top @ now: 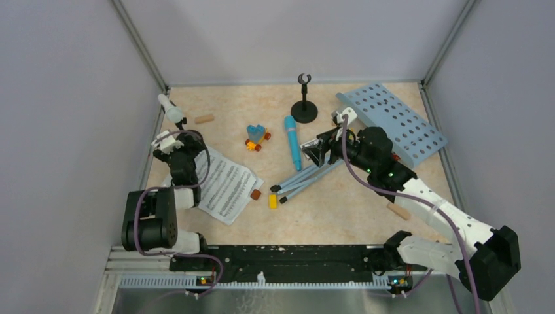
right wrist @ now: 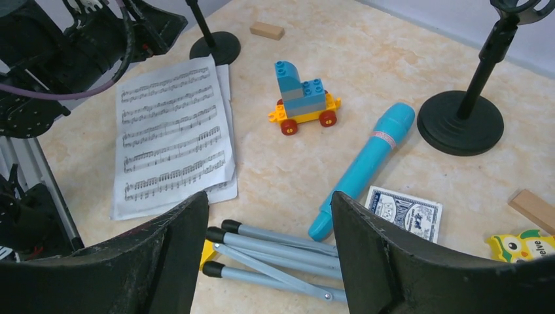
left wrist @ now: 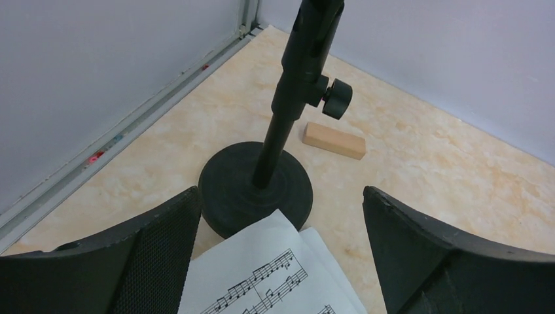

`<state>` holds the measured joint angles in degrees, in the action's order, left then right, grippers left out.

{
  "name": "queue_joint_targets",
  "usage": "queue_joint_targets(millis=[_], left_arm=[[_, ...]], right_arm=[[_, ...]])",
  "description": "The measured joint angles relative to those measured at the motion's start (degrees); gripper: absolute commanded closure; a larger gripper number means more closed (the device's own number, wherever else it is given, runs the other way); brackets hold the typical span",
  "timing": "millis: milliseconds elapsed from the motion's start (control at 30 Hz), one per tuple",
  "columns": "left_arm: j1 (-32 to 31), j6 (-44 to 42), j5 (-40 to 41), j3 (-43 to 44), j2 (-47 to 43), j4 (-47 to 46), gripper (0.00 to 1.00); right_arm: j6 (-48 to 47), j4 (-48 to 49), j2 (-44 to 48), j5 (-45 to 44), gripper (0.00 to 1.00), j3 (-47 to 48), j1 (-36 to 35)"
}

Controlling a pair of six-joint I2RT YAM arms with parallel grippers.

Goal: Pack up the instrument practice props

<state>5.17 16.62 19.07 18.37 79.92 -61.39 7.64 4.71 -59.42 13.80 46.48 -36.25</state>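
Observation:
The black round-based holder (left wrist: 255, 190) stands just beyond my open left gripper (left wrist: 281, 196), with nothing between the fingers. A white microphone (top: 171, 110) sits atop that holder near my left gripper (top: 169, 140). White sheet-music pages (left wrist: 268, 275) lie under the left gripper, one corner against the holder's base. My right gripper (right wrist: 268, 199) hangs open above the folded tripod legs (right wrist: 281, 252) of the light-blue perforated rack (top: 393, 121). The blue microphone (right wrist: 366, 167) lies beside the legs. A second black holder (right wrist: 461, 121) stands empty at the back.
A blue-and-orange toy car (right wrist: 302, 101) sits between the pages (right wrist: 173, 131) and the blue microphone. A card deck (right wrist: 404, 212) and a yellow owl piece (right wrist: 520, 248) lie near the right gripper. Wooden blocks (left wrist: 334, 139) (top: 398, 210) lie about. Walls close in on the left (left wrist: 98, 78) and at the back.

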Motion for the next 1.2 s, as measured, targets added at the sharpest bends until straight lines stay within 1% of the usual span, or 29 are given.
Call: queue_joint_targets(millis=[233,333,500,567,767,900,1000,1100,1200], left_arm=[[4.70,-0.52,-11.23,1.81,9.86,-7.56,0.02],[6.84,-0.26,-16.26,4.09,13.60,-10.40,0.05],[12.66,1.84,-26.05,7.34,19.85,-15.74,0.10],[14.23,2.51,-29.68,9.16,22.18,-16.70,0.11],[16.15,2.95,-38.66,15.10,26.18,-16.79,0.22],[16.57,2.97,-43.80,18.95,27.98,-16.72,0.25],[16.68,3.21,-46.66,22.08,30.01,-16.59,0.33],[16.72,3.56,-49.86,24.85,31.93,-15.54,0.46],[16.72,3.26,-52.52,26.77,32.81,-14.84,0.56]], right_arm=[[-1.25,0.96,-1.73,0.52,0.32,-0.11,0.00],[-1.66,1.09,-2.73,0.61,0.32,-0.48,0.00],[-1.68,1.20,-2.97,0.87,0.33,-1.09,0.00],[-1.75,1.25,-2.97,0.90,0.33,-1.09,0.00],[-2.51,1.09,-2.97,0.85,0.34,-1.09,0.00],[-2.62,0.48,-2.95,0.85,0.35,-1.09,0.00],[-2.73,-0.39,-2.82,0.85,0.35,-1.09,0.00],[-3.04,-1.44,-2.36,0.72,0.36,-1.09,0.00],[-3.19,-1.81,-1.84,0.42,0.37,-1.09,0.00]])
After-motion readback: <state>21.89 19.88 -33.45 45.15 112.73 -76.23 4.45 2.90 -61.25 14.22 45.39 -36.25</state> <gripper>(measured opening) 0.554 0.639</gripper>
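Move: Straight ahead of the left hand, about 11 cm out and 1 cm left, with its middle near hand height, is the black stand holding the white microphone. A wooden block lies some 21 cm ahead and 3 cm right, the music sheets about 6 cm back and 10 cm right, the toy car roughly 12 cm ahead and 25 cm right, all some 13 cm below. From the right hand the microphone stand is about 22 cm ahead, 49 cm left and 14 cm lower. Reaching forward about 11 cm to the microphone stand, the left hand dips some 2 cm and comes back up, swinging roughly 35 degrees clockwise as it goes. Its nearly wide-open fingers come around the black post just under the microphone clip and close to about half, beginning to pinch it. The empty right hand sinks about 3 cm. ##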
